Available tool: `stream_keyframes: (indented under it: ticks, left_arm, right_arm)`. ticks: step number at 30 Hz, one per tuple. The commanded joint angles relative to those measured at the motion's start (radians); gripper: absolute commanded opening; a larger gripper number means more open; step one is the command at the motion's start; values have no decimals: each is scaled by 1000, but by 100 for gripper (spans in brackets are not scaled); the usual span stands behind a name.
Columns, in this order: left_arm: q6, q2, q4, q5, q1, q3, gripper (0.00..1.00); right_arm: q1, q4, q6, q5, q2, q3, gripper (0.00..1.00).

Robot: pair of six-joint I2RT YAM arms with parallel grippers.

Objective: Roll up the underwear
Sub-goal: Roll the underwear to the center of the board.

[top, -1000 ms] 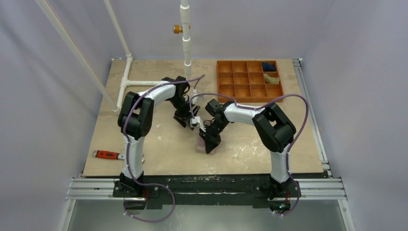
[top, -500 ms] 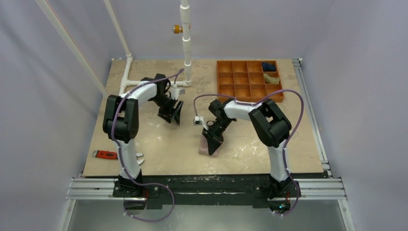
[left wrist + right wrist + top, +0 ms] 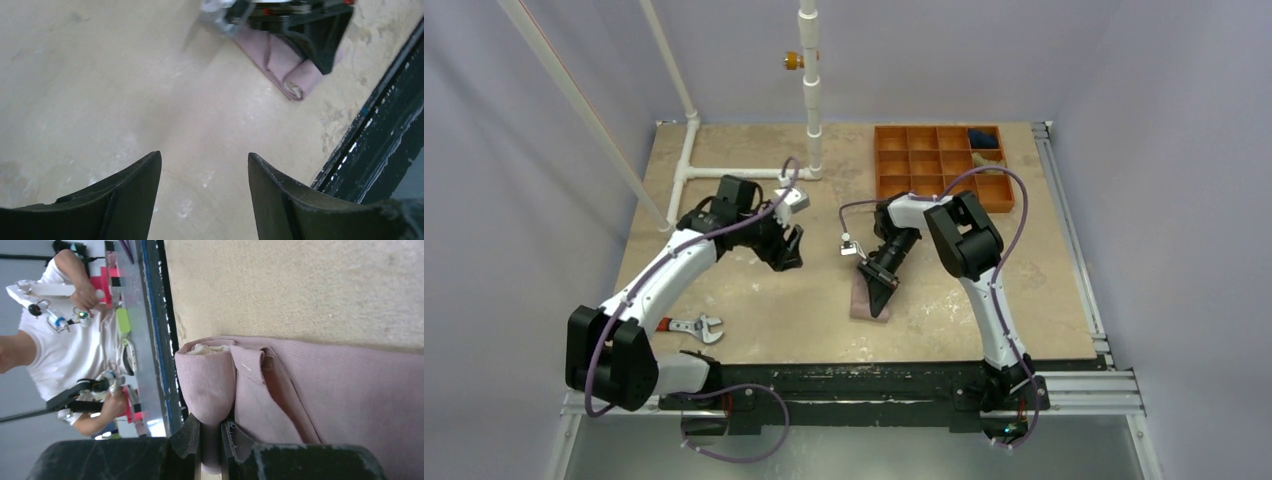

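The underwear (image 3: 862, 300) is pale pink cloth lying near the table's front edge, its near end turned over into a roll. The right wrist view shows that rolled fold (image 3: 210, 375) with cream cloth at its core. My right gripper (image 3: 882, 294) is shut on the roll, its fingers (image 3: 210, 429) pinching the pink fold from both sides. My left gripper (image 3: 790, 250) hangs open above bare table to the left, well apart from the cloth. In the left wrist view its fingers (image 3: 205, 159) are spread with nothing between them, and the underwear (image 3: 292, 75) lies ahead under the right gripper.
An orange compartment tray (image 3: 894, 128) stands at the back right, holding a dark blue bundle (image 3: 982, 138) and an olive-tan bundle (image 3: 990, 160). A wrench with a red handle (image 3: 694, 326) lies front left. White pipes (image 3: 724, 172) run along the back left. A black rail (image 3: 854, 378) edges the front.
My left arm has risen and turned, its gripper still open. My right gripper has stayed shut on the cloth and turned a little, drawing the roll along.
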Motion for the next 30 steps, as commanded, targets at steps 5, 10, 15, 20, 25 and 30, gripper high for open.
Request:
stream_keyframes:
  ticks: [5, 10, 15, 20, 25, 30]
  left_arm:
    - [199, -42, 192, -72, -378, -83, 64]
    - [253, 56, 283, -225, -573, -76, 64]
    - [279, 177, 349, -323, -689, -60, 64]
    - [290, 253, 418, -382, -749, -69, 64]
    - [301, 303, 457, -439, -798, -72, 64]
    - [304, 350, 472, -457, -819, -65, 62]
  right_arm:
    - [0, -7, -148, 166, 110, 70, 0]
    - [-1, -6, -139, 155, 140, 102, 0]
    - [0, 6, -133, 154, 152, 103, 0]
    - [0, 17, -128, 161, 156, 97, 0]
    - [0, 21, -127, 162, 156, 96, 0]
    - [-1, 17, -126, 160, 160, 99, 0]
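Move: The rolled near edge of the underwear, pinched in the right hand's fingers, lies about 18 cm to the right of the left hand, 10 cm back and 13 cm below. Its flat unrolled part stretches forward from the roll, its middle some 5 cm back and 18 cm right of the left hand. The divided box stands about 18 cm ahead and 32 cm right of that hand, the wrench roughly 13 cm back and 13 cm to its left. The underwear's roll stays pinched in the nearly still right hand while the left hand comes over to it, fingers open: first almost level to the right and back, then mostly down to the roll's left end beside the right fingers. It covers about 17 cm rightward, 9 cm back and 10 cm down, its wrist turning some 45 degrees clockwise and also tilting; it hasn't closed on the cloth. ##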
